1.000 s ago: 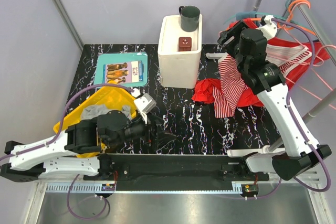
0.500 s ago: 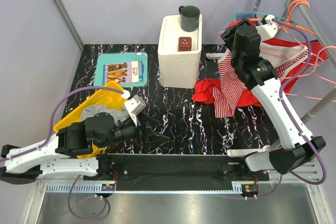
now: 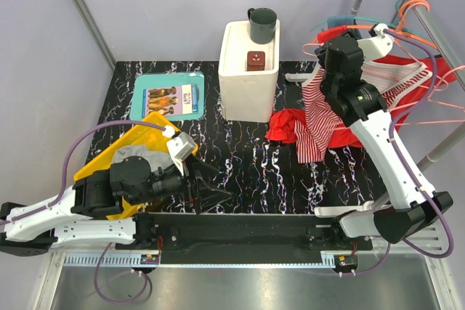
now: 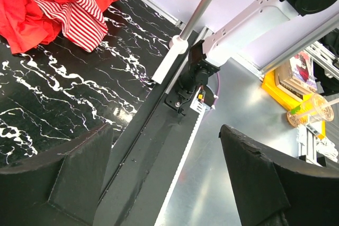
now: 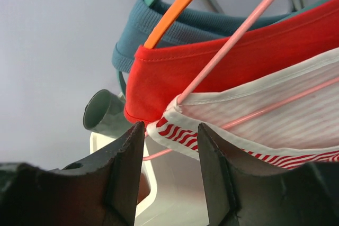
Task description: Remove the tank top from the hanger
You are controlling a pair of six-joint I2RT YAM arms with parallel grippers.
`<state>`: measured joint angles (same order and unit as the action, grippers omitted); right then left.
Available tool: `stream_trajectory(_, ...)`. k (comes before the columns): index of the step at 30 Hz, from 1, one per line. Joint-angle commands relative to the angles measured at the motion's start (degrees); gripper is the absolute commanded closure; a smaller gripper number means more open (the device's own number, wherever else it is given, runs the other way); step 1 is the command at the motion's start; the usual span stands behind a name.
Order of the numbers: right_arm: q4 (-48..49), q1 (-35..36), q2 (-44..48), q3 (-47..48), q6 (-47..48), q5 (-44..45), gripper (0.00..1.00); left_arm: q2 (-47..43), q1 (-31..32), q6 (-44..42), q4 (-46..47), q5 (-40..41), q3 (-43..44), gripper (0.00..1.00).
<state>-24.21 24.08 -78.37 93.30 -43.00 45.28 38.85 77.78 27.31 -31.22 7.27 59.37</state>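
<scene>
The red-and-white striped tank top [image 3: 316, 125] hangs from a pink hanger [image 3: 439, 78] at the right, its lower part draped onto the table. My right gripper [image 3: 328, 40] is raised at the hanger's left end. In the right wrist view it [image 5: 170, 128] is open, with a narrow gap between the fingers. The white-edged striped strap [image 5: 212, 144] and the pink hanger wire [image 5: 249, 22] lie just past the fingertips, not pinched. My left gripper [image 3: 218, 183] stays high above the near table edge. It [image 4: 165, 130] is open with nothing between its fingers.
A red garment [image 5: 212, 72] and a teal one [image 5: 159, 30] hang on neighbouring hangers from the slanted rail [image 3: 421, 12]. More red cloth [image 3: 287, 125] lies on the table. A white box [image 3: 249, 70] carrying a dark mug [image 3: 262, 25], a teal board [image 3: 168, 96] and a yellow bin [image 3: 149, 139] stand to the left.
My right gripper has shifted a little right toward the hanger end, and its jaws have narrowed. My left arm has drawn back slightly toward the left, still open.
</scene>
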Motion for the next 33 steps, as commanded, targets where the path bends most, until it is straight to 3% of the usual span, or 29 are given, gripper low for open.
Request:
stream_trajectory(1,0.30,0.53,2.00,2.23,3.61,8.15,0.48,0.35,0.18,0.02,0.73,-2.17,0.22,0.13)
stream_trajectory(7,2.41,0.45,-1.08,4.00,6.70,11.40,0.48,0.44,0.18,0.11,0.20,-2.35,0.39,0.13)
stream_trajectory(15,4.34,-1.84,-3.11,4.09,3.29,9.22,0.49,-0.35,0.09,0.11,-1.82,-0.94,0.83,0.13)
stream_trajectory(28,11.72,-4.83,-1.79,-2.24,1.17,5.88,0.68,0.35,0.18,-0.85,-2.97,-0.15,1.27,0.13)
stream_trajectory(33,12.43,-5.00,-1.61,-2.77,-0.41,5.70,0.81,0.44,0.18,-1.03,-3.84,0.47,1.62,0.13)
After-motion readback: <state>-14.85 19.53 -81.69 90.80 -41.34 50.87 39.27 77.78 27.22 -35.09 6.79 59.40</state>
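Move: The striped tank top's left shoulder strap, on the pink hanger's arm, lies about 4 cm ahead of the right fingertips, 3 cm to their right and roughly level. The red garment's left shoulder hangs some 4 cm beyond the strap and 1 cm farther right; the blue garment's left end is about 7 cm beyond the strap and 3 cm farther right. From the left gripper the strap is roughly 38 cm ahead, 28 cm right and 8 cm higher. Bring the half-open right gripper about 4 cm to the right, at first easing slightly back and up, then forward some 3 cm and a little down over the pink hanger's shoulder, turning the wrist about 10 degrees clockwise. As it goes in, narrow the fingers to about a quarter open around the hanger arm and the strap on it. ##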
